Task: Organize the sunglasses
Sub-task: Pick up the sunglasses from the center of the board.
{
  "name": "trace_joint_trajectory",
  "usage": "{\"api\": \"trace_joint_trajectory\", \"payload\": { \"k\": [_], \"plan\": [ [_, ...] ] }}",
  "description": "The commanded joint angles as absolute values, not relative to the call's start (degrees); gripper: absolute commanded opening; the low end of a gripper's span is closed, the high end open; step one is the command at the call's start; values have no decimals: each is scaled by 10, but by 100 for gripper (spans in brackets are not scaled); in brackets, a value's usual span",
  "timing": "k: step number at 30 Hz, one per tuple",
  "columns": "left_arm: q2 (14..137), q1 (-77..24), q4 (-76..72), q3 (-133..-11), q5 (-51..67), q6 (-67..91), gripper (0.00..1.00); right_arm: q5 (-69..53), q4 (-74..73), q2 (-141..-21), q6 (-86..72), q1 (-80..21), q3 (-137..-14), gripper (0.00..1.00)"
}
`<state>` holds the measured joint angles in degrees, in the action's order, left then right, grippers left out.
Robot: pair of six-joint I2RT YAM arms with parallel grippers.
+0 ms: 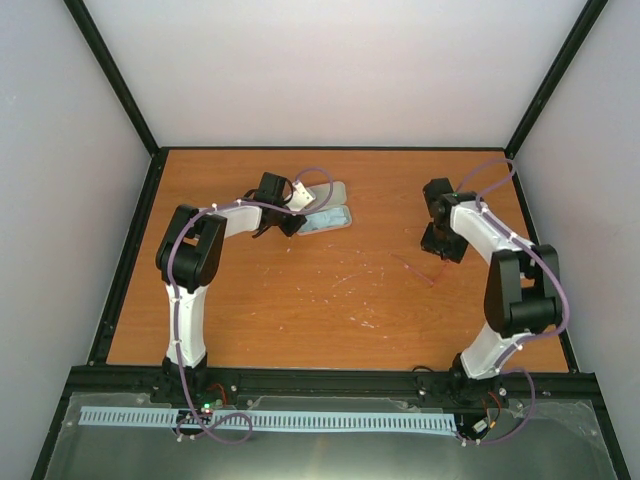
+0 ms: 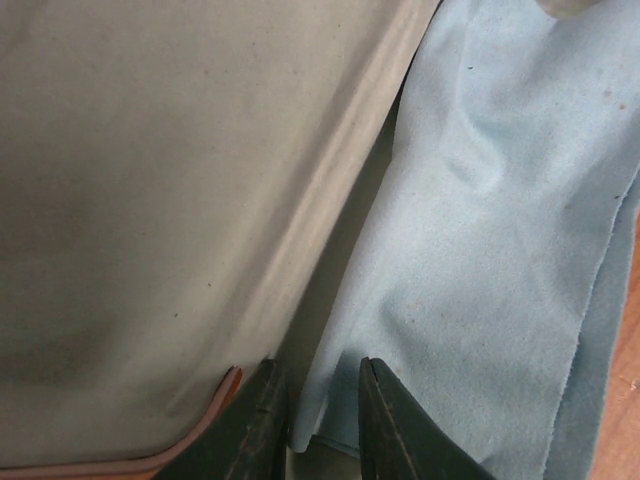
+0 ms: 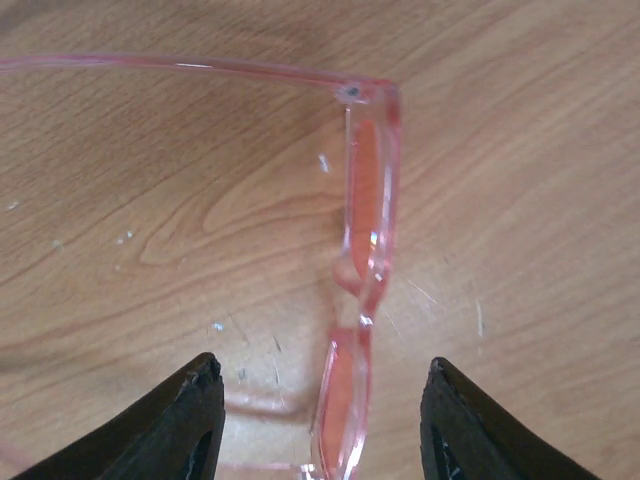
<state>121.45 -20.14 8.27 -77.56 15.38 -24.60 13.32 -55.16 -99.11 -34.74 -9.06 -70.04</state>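
The sunglasses [image 3: 365, 230], thin translucent pink, lie on the orange table [image 3: 150, 250] with one arm stretching left. They show only faintly in the top view [image 1: 415, 268]. My right gripper [image 3: 320, 367] is open just above them, a finger on either side of the front frame and touching neither side; from above it is at the table's right [image 1: 440, 248]. My left gripper [image 2: 318, 365] is at the left end of the open grey case [image 2: 150, 200], jaws a narrow gap apart. The edge of the light blue cloth [image 2: 500, 250] lies in that gap.
In the top view the open case [image 1: 328, 190] sits at the back centre, with the cloth [image 1: 325, 221] in its nearer half and the left gripper [image 1: 290, 224] beside it. Black frame rails [image 1: 130, 250] border the table.
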Motion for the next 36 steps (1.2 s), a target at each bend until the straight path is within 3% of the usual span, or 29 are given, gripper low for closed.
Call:
{"api": "trace_joint_trajectory", "payload": {
  "k": [1, 7, 11, 27, 36],
  "plan": [
    [1209, -194, 106, -765, 118, -249, 23, 159, -559, -926, -399, -88, -675, 54],
    [1207, -195, 103, -760, 121, -248, 23, 144, -548, -923, -407, -67, -639, 52],
    [1205, -194, 103, -753, 122, -249, 23, 113, -518, -937, -403, -37, -620, 45],
    [1200, -194, 103, -744, 113, -250, 23, 69, -448, -1004, -373, -8, -630, 44],
    [1200, -194, 105, -744, 108, -252, 23, 85, -439, -1033, -363, -1, -647, 9]
  ]
}}
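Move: The middle of the sunglasses' front lies about 3 cm to the right of the right hand, 1 cm back and some 6 cm below it, with the temples open towards the left. The open case is roughly 30 cm to the right hand's left and 16 cm ahead, and the blue cloth in its near half is 29 cm left and 12 cm ahead. From the left hand, the sunglasses' front is about 38 cm right and 13 cm back. Bring the right gripper back and to its right by about 3 cm, rising a little first, then sink it some 7 cm onto the sunglasses' front while easing 2 cm forward. Turn the wrist about 10 degrees clockwise on the way, and at the bottom close the half-open fingers on the frame beside the bridge, one finger on each side. ##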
